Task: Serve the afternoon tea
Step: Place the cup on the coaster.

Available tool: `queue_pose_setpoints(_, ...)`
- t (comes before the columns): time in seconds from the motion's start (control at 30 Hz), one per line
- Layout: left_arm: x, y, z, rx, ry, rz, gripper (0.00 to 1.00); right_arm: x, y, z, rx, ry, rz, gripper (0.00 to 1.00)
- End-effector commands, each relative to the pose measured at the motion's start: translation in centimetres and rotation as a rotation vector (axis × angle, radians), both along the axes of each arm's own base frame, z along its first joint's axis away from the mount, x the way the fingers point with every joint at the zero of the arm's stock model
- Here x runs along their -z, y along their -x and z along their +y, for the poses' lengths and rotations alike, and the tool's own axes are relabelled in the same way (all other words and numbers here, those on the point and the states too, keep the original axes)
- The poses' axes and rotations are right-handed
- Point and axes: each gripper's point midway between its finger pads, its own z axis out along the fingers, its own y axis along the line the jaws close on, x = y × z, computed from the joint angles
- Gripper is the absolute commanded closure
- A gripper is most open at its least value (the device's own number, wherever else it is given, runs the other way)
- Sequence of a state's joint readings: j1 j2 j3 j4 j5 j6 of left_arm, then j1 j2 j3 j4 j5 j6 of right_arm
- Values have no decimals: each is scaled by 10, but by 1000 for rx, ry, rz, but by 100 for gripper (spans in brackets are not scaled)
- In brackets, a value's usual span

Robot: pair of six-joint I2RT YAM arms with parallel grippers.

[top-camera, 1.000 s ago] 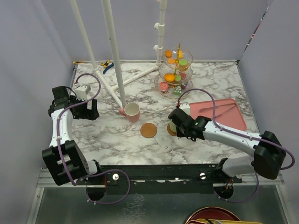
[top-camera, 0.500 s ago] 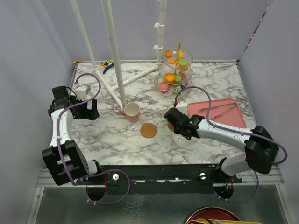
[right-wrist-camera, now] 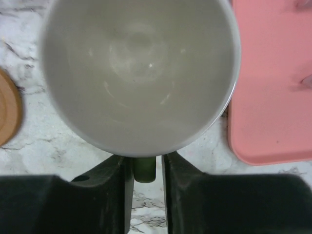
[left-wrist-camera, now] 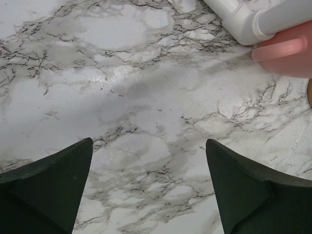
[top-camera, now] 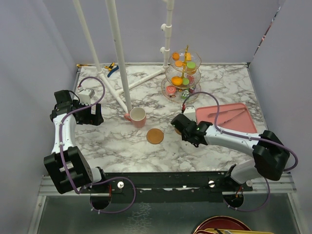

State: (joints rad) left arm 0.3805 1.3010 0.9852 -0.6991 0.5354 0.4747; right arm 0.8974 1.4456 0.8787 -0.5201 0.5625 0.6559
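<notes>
The pale-green mug fills the right wrist view from above, empty, beside the pink tray. My right gripper is open only a little, astride the mug's green handle, with a thin gap on the right side. In the top view the right gripper covers the mug, and a sliver of brown coaster shows under it. A second coaster lies bare to the left. The pink mug stands further left. My left gripper is open over bare marble. The glass tiered stand holds macarons at the back.
The flat pink tray lies right of the green mug, close to it. White pipes rise from the table at the back left, one foot next to the pink mug. Purple walls close three sides.
The right arm has sunk slightly and shifted left with the green mug, and its jaws have loosened around the handle. The left arm has not moved.
</notes>
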Motion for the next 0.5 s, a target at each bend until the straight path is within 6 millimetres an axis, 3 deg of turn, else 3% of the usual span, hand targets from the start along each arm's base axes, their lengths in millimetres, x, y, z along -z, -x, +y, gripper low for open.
queue_pose_setpoints(0.0,-12,-2,-4,12,24,-36,1,25,25,-21,-3,65,111,66)
queue_pose_setpoints(0.17,-10,0,-8,22,43,-33,1,8,21,-22,22,53,77,43)
queue_pose_setpoints(0.33,-2,1,-23,62,94,-28,1,-31,13,-13,21,-30,0,32)
queue_pose_setpoints(0.47,0,-15,-38,74,79,-63,1,-52,13,-6,4,-93,-24,30)
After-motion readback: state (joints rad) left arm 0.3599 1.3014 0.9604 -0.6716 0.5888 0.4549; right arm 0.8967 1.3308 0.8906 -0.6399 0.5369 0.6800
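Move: The right hand still has the green cup's handle between its fingertips; the cup's middle lies about 6 cm straight ahead at roughly finger height, with its coaster under it, some 5 cm lower. The empty coaster lies about 13 cm to the hand's left and 2 cm ahead, the pink cup some 20 cm left and 9 ahead, the pink tray's middle about 20 cm right and 9 ahead. From the left hand the green cup is roughly 41 cm to the right, level ahead, 7 cm lower. The right fingers let go of the green cup's handle, spreading from nearly closed to well open, as the hand eases about 2 cm each back, right and down, away from the cup. It then reverses into a rise of about 4 cm, drifting slightly forward and left, its fingers clear of the handle. Late on, the open, empty left hand starts rightward towards the pink cup, under 2 cm. ##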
